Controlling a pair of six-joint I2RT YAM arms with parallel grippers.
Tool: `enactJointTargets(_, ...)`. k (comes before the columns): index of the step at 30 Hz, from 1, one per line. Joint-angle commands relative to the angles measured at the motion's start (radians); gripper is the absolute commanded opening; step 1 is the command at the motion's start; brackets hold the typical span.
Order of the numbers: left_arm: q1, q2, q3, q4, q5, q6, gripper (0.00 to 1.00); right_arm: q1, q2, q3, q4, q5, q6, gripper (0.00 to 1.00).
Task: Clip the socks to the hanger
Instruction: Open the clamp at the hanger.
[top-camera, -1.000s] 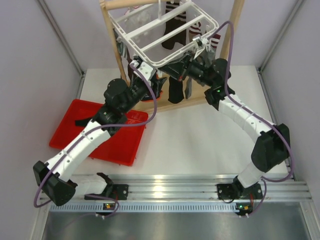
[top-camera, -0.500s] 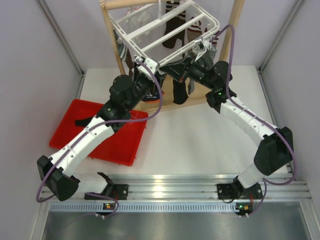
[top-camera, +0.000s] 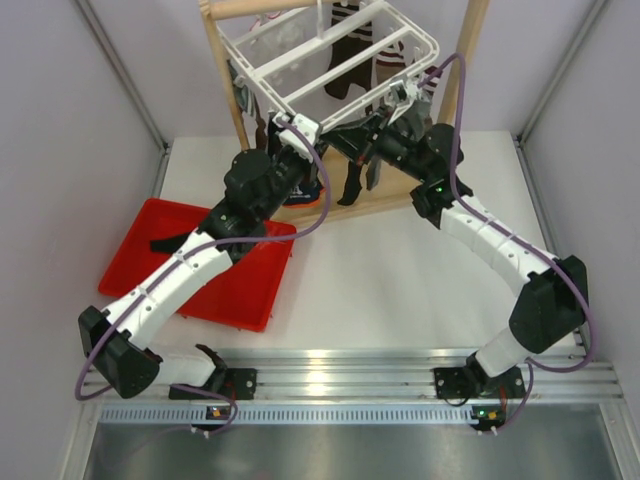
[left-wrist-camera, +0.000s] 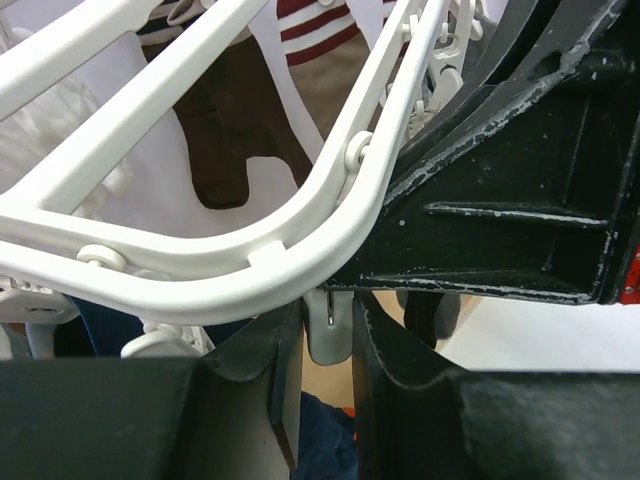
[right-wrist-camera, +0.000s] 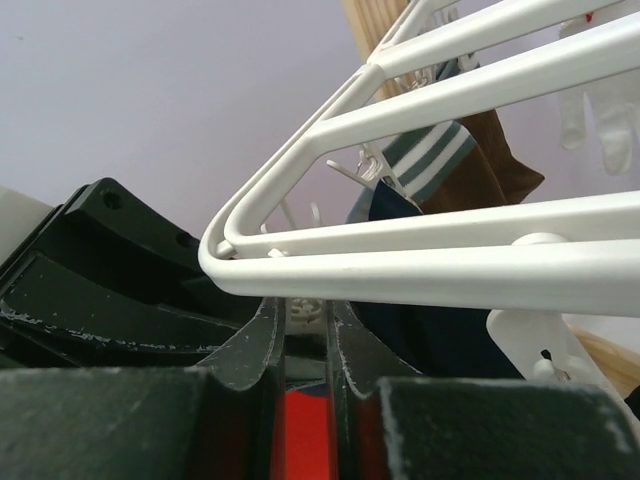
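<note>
The white hanger hangs from a wooden frame at the back. A brown sock with a striped cuff is clipped to it, also seen from the left wrist as the brown sock. My left gripper is under the hanger's near left corner. In the left wrist view the left gripper is shut on a white clip below the rim. My right gripper is empty near a black sock that dangles beside that clip. From the right wrist, the right gripper sits just under the hanger bar.
A red tray on the left holds a dark sock. The wooden frame post and its base bar stand behind the arms. Navy fabric with orange trim lies below the left jaws. Walls close in both sides.
My left gripper has moved to the hanger's corner and closed onto the clip. The right gripper has stayed about where it was, and the hanger has shifted a little.
</note>
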Motion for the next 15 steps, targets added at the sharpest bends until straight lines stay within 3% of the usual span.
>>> enactJointTargets(1,0.008,-0.005,0.022,0.082,0.004,0.028,0.00,0.020,-0.057,0.007,-0.003,-0.039,-0.005,0.11)
enactJointTargets(3,0.010,-0.022,-0.004,0.081,0.042,0.051,0.00,0.010,-0.059,0.018,-0.038,-0.042,-0.005,0.30)
enactJointTargets(4,0.015,-0.028,-0.012,0.076,0.085,0.076,0.00,0.006,-0.062,0.023,-0.055,-0.045,-0.001,0.46)
enactJointTargets(5,0.022,-0.045,-0.023,0.071,0.142,0.088,0.00,0.001,-0.069,0.026,-0.072,-0.054,-0.001,0.50)
enactJointTargets(10,0.094,-0.065,-0.055,0.012,0.388,0.105,0.00,-0.023,-0.092,0.043,-0.144,-0.128,0.011,0.54)
enactJointTargets(15,0.151,-0.087,-0.116,0.071,0.469,0.172,0.00,-0.030,-0.096,0.040,-0.152,-0.157,0.079,0.60)
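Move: The clamp under the hanger's near corner is already between the left fingertips; the right fingers, shut, have it about 1 cm ahead and 1 cm to their left. From the left hand, the hanger corner is some 3 cm straight above, a second clamp about 6 cm ahead and 5 cm left, and a black sock about 5 cm ahead, 6 cm right and 12 cm lower. The left fingers keep their pinch on the clamp while the right fingers spread from nearly shut to over half open, freeing themselves from it. The right hand then backs off about 2.5 cm towards its base, sinking slightly. The left eases back and down nearly 1 cm, then goes about 1 cm left, turning some 10 degrees clockwise. ##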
